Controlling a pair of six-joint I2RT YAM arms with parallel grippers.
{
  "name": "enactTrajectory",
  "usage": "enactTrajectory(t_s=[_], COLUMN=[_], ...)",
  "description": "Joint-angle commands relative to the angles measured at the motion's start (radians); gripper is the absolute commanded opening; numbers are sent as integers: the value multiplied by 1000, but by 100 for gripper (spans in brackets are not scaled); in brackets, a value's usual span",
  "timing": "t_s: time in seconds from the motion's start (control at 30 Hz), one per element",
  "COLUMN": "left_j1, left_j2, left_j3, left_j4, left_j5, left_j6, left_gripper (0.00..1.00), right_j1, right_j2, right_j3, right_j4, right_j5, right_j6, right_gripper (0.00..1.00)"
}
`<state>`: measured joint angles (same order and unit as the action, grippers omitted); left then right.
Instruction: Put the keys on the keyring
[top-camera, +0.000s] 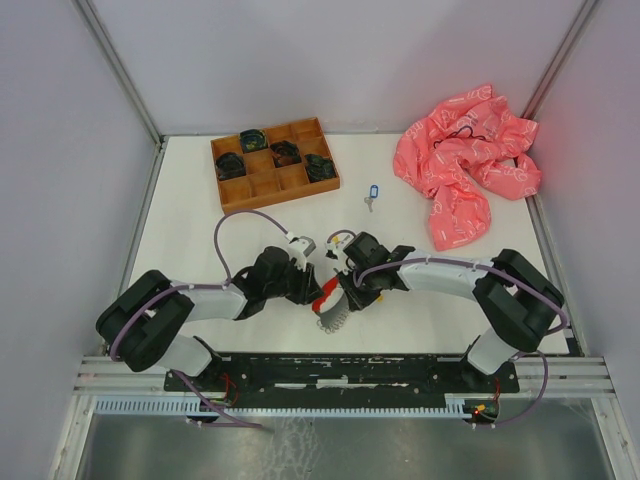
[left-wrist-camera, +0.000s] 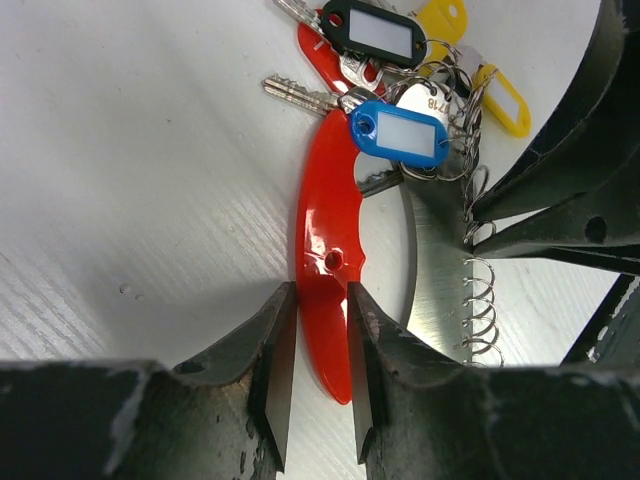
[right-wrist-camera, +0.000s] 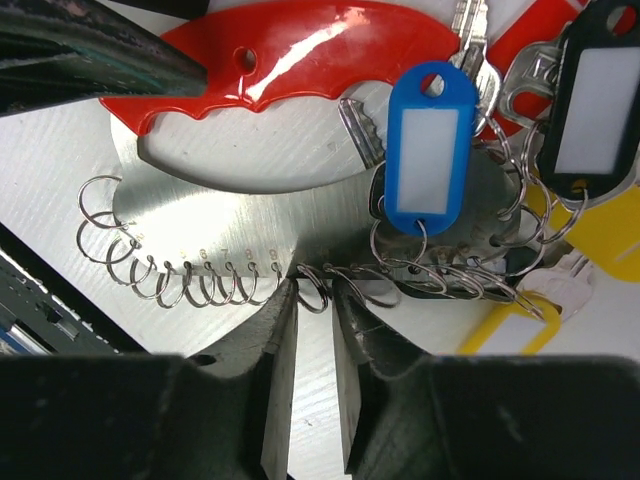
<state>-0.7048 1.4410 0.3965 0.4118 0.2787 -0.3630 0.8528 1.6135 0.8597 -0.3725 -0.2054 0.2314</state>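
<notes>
The keyring (top-camera: 330, 312) is a silvery plate (right-wrist-camera: 230, 220) with a red plastic handle (left-wrist-camera: 330, 220) and several small rings along its edge. It lies between the arms. My left gripper (left-wrist-camera: 318, 300) is closing on the tail of the red handle. My right gripper (right-wrist-camera: 315, 292) stands narrowly open at the plate's edge, with one small ring (right-wrist-camera: 312, 297) between its fingertips. Keys with blue (right-wrist-camera: 428, 150), black (right-wrist-camera: 595, 100) and yellow (left-wrist-camera: 505, 100) tags hang bunched on the rings. One loose key with a blue tag (top-camera: 372, 193) lies farther back on the table.
A wooden compartment tray (top-camera: 275, 163) holding dark items stands at the back left. A crumpled pink bag (top-camera: 465, 165) lies at the back right. White walls close in the table on three sides.
</notes>
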Motion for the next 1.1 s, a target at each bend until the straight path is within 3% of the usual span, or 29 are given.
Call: enactTrajectory(t_s=[0.0, 0.13, 0.57, 0.93, 1.07], left_j1=[-6, -8, -6, 8, 28], left_j2=[9, 4, 33, -85, -79], left_j3=[22, 23, 29, -107, -78], left_j4=[-6, -14, 11, 267, 209], left_j5=[-13, -27, -41, 0, -1], left_j6=[-23, -42, -122, -119, -121], left_gripper=[34, 33, 29, 32, 32], right_j1=[1, 2, 2, 1, 2], right_j2=[3, -23, -112, -76, -23], right_j3=[35, 44, 35, -43, 11], right_j4=[-12, -15, 111, 403, 301], right_j5=[1, 2, 8, -44, -23], right_j6=[1, -22, -224, -284, -284], right_gripper=[23, 1, 1, 1, 1])
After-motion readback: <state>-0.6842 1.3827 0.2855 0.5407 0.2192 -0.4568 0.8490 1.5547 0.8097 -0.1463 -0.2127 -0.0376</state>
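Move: One of the small rings along the keyring plate's edge sits right at the right fingertips, about 1 cm below the hand point. The red handle's middle is some 3 cm ahead and 5 cm to the left of this hand. The blue tag lies about 5 cm ahead and 1 cm left, and the nearest yellow tag roughly 3 cm ahead and 5 cm right. From the left hand, already at the handle's near end, that edge ring is about 7 cm right and 1 cm back. The right fingers shut fully on the edge ring between them, pinching it. Still shut on it, they pull up over 2 cm, then forward and left about 4 cm, the fingertips swinging forward and the hand turning counter-clockwise, some 20 degrees in all. The left hand keeps the red handle's near end between its fingertips, nudging forward a little, then coming back and easing about 1.5 cm left. ##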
